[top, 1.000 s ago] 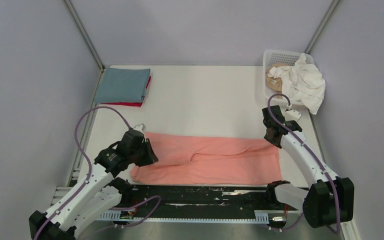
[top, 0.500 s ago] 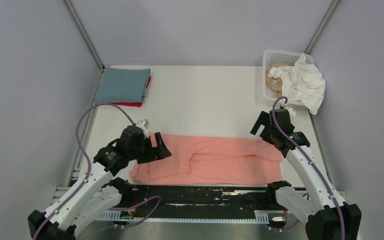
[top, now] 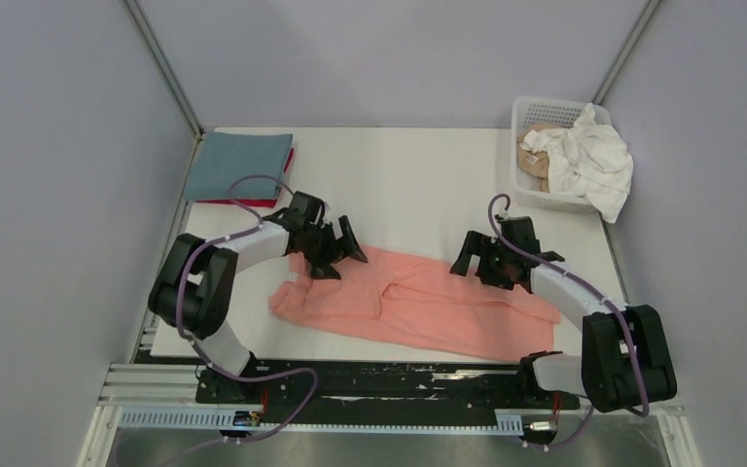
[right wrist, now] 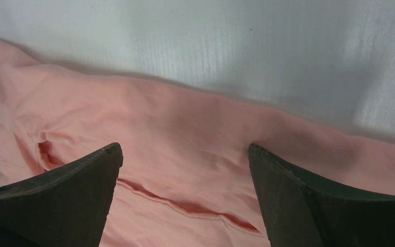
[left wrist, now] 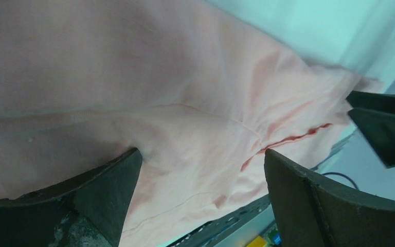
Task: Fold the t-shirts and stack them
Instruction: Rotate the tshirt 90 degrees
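Note:
A salmon pink t-shirt [top: 418, 306] lies folded into a long band across the near half of the table, slanting down to the right. My left gripper [top: 336, 255] is open at its far left edge, jaws spread over the pink cloth [left wrist: 185, 128]. My right gripper [top: 474, 265] is open at its far right edge, jaws spread over the cloth [right wrist: 185, 149]. Neither holds anything. A folded grey-blue t-shirt [top: 238, 165] lies on a folded red t-shirt [top: 253, 202] at the far left. A white t-shirt [top: 593, 161] and a tan t-shirt [top: 535, 161] are in the basket.
A white lattice basket [top: 535, 107] stands at the far right corner, the white shirt hanging over its right rim. Grey walls close in left, right and back. A black rail [top: 379, 379] runs along the near edge.
Both arms have swung inward and away from me, from the shirt's near ends to its far edge. The shirt has shifted and now lies slanted, its left end bunched.

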You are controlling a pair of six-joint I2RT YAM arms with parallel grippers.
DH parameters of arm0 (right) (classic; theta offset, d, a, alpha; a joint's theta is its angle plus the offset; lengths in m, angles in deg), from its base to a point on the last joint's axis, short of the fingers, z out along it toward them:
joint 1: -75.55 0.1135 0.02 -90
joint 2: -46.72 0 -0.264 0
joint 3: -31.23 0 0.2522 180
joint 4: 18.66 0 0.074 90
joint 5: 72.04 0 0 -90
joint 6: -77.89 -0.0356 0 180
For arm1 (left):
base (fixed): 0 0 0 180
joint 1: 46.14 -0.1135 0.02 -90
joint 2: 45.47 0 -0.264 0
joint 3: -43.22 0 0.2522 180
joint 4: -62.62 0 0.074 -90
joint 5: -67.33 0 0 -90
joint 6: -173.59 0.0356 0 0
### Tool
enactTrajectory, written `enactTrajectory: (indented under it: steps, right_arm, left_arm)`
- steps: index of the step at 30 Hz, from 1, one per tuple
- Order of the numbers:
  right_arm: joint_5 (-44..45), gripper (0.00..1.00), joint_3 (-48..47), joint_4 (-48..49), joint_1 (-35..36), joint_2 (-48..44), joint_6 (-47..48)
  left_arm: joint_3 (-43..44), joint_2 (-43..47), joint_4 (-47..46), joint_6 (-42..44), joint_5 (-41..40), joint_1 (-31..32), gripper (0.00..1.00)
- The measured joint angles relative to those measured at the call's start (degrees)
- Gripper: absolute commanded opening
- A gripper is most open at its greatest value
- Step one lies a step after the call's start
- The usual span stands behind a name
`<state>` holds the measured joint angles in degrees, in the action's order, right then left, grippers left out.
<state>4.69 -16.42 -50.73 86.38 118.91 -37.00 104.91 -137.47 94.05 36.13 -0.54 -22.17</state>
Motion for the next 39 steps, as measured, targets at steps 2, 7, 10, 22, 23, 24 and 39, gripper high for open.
enactTrajectory:
  steps: [2, 7, 10, 22, 23, 24, 39]
  right_arm:
    - [-0.35, 1.00, 0.33, 1.09, 0.00, 1.55, 0.48]
    - [-2.38, 1.00, -0.11, 6.86, -0.02, 4.37, 1.64]
    - [-4.81, 1.00, -2.01, 10.71, -0.02, 8.20, 2.49]
    - [-11.50, 1.00, -2.12, 17.88, 0.42, 11.82, -0.63]
    - [-11.61, 1.00, -0.31, 18.34, 1.09, 10.14, -1.70]
    - [-11.76, 1.00, 1.36, 18.18, 1.99, 8.26, -2.69]
    - [-6.10, 1.00, 6.99, 14.23, 29.20, -2.25, -18.18]
  left_arm:
    - [4.13, -4.70, -0.74, -0.04, 3.37, -1.20, 1.00]
    - [19.06, -17.62, 1.40, 0.42, 10.21, -3.65, 1.00]
    - [32.98, -26.58, 6.29, 2.25, 11.52, -4.87, 1.00]
    - [67.71, -46.58, 17.75, 9.18, 12.52, -8.00, 1.00]
    - [68.08, -46.99, 17.66, 8.94, 13.33, -8.07, 1.00]
    - [68.13, -47.17, 17.33, 8.55, 13.90, -8.13, 1.00]
    - [90.25, -65.29, -1.97, -16.06, 16.50, -6.73, 1.00]
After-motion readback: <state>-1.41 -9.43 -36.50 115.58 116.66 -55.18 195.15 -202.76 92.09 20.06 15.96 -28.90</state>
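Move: Both open hands already rest on the t-shirt, which lies nearly crosswise. Its middle is about 20 cm to the right and 12 cm back from the left hand; the folded stack lies some 33 cm left and 30 cm ahead of that hand. From the right hand the t-shirt's middle lies roughly 17 cm left and 10 cm back, and the laundry basket about 27 cm right and 33 cm ahead, both counted from this hand. The shirt is a couple of centimetres below the hand points. With fingers wide open and still down on the cloth, the left hand drags its end of the t-shirt forward about 33 cm and 11 cm to the right, easing midway before going on, as its wrist rolls some 25 degrees, left side down. The right hand, fingers also open on the cloth, first slides forward and left about 6 cm, then sweeps back some 15 cm while going 10 cm farther left, turning counter-clockwise with its left side rising. ##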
